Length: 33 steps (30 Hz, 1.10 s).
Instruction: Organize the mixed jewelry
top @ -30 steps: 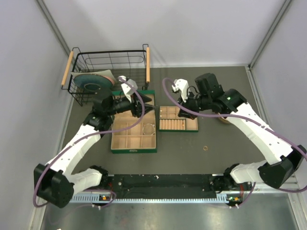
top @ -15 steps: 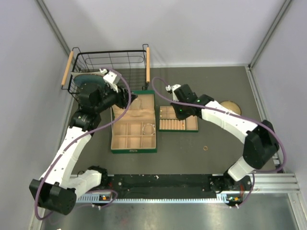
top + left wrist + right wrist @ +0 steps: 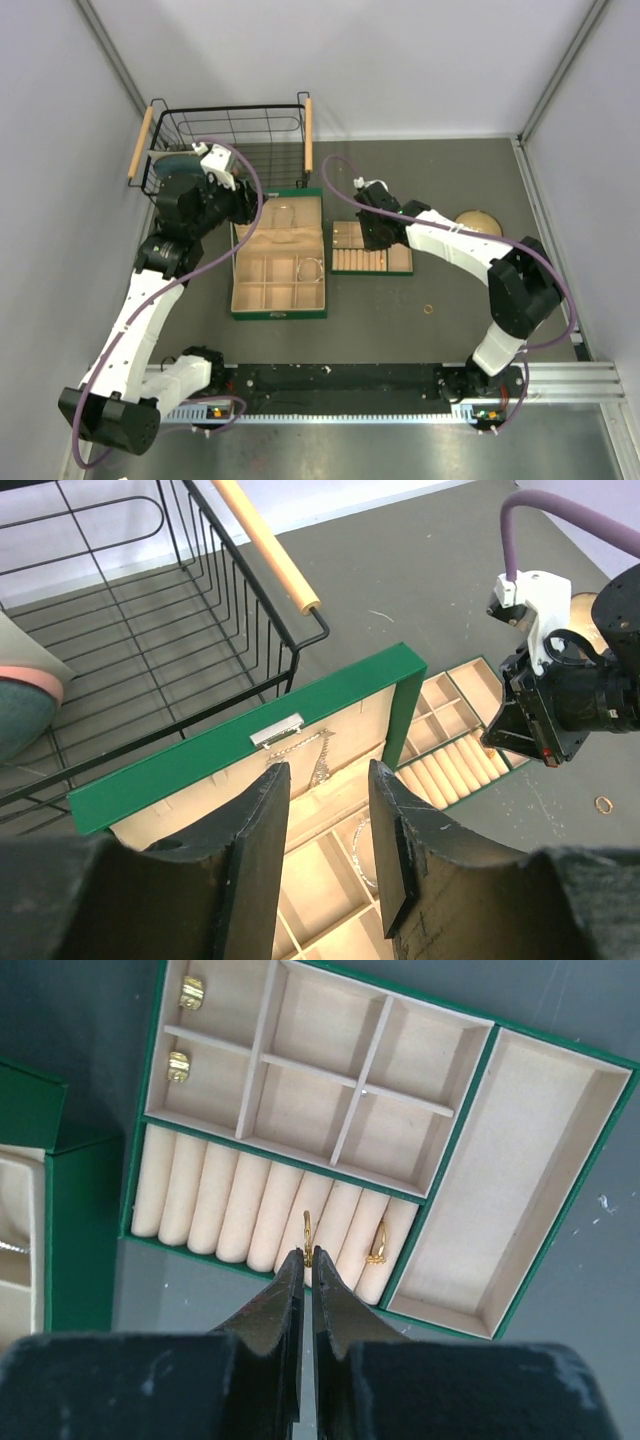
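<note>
My right gripper [image 3: 306, 1256] is shut on a thin gold ring [image 3: 307, 1232], held upright over the cream rolls of the small green tray [image 3: 452, 1150]. A second ring [image 3: 378, 1243] stands between rolls two slots to the right. Two more gold rings [image 3: 191, 992] [image 3: 178, 1065] lie in the tray's far-left compartments. One ring [image 3: 428, 309] lies loose on the table. The silver bracelet [image 3: 311, 268] rests in a compartment of the open green box [image 3: 278, 314]. My left gripper [image 3: 327, 775] hangs open and empty above that box, near its raised lid [image 3: 240, 745].
A black wire basket [image 3: 230, 150] with wooden handles stands at the back left and holds a teal plate [image 3: 178, 165]. The round tan bowl [image 3: 478, 222] sits right of the small tray [image 3: 372, 270], behind the right arm. A silver chain [image 3: 322, 762] hangs inside the box lid.
The left arm has pulled back left toward the basket and its jaws have narrowed a little. The right arm has brought its shut gripper down over the tray's rolls.
</note>
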Tool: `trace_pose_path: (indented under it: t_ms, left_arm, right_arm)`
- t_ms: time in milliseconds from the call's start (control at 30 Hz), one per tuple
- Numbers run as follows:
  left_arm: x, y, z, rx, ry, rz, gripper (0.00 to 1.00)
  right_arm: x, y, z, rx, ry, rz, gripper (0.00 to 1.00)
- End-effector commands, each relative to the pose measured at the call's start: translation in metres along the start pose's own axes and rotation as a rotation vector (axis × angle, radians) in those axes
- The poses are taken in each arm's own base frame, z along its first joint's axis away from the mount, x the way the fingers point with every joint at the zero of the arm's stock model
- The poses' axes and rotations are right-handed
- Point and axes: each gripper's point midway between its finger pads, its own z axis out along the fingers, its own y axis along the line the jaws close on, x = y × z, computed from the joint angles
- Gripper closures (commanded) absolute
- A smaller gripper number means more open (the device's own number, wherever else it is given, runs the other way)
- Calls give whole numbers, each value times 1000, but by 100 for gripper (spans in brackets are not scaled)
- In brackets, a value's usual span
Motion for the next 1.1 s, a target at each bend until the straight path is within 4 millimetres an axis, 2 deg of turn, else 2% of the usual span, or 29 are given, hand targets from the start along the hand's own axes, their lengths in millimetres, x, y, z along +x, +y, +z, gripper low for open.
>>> trace_pose_path:
  t_ms: [0,333,567,1067]
  left_arm:
    - [-21,7,-10,-60,-62,-3,58]
    - [-16,11,-9,-74,-49,-24,59]
    - [-16,11,-8,-71,-49,-29,60]
    - [-7,11,-4,-60,-26,-33,61]
  right_arm:
    - [2,-3,5,39,-25,60,100]
    - [17,-2,11,32,14,95,100]
    - [26,-9,20,58,40,103,100]
    - [30,-21,33,88,69,119,100]
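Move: I still pinch a gold ring in my right fingertips; the free slot meant for it in the ring rolls lies about 5 cm below me, 1 cm back and 2 cm right. The ring already placed sits one slot farther right, some 3 cm right of my hand; the long empty compartment is about 7 cm right and 2 cm ahead. The six small compartments centre 4 cm ahead, 2 cm left. From my left hand that slot is roughly 24 cm right, 3 cm back and 27 cm down. Fingers kept shut on the ring, I lower my right hand about 5 cm towards the free slot just left of the placed ring, drifting some 2 cm right and 1 cm back. I ease off partway, then sink steadily again while the wrist turns slightly clockwise and steepens by about 5 degrees. ##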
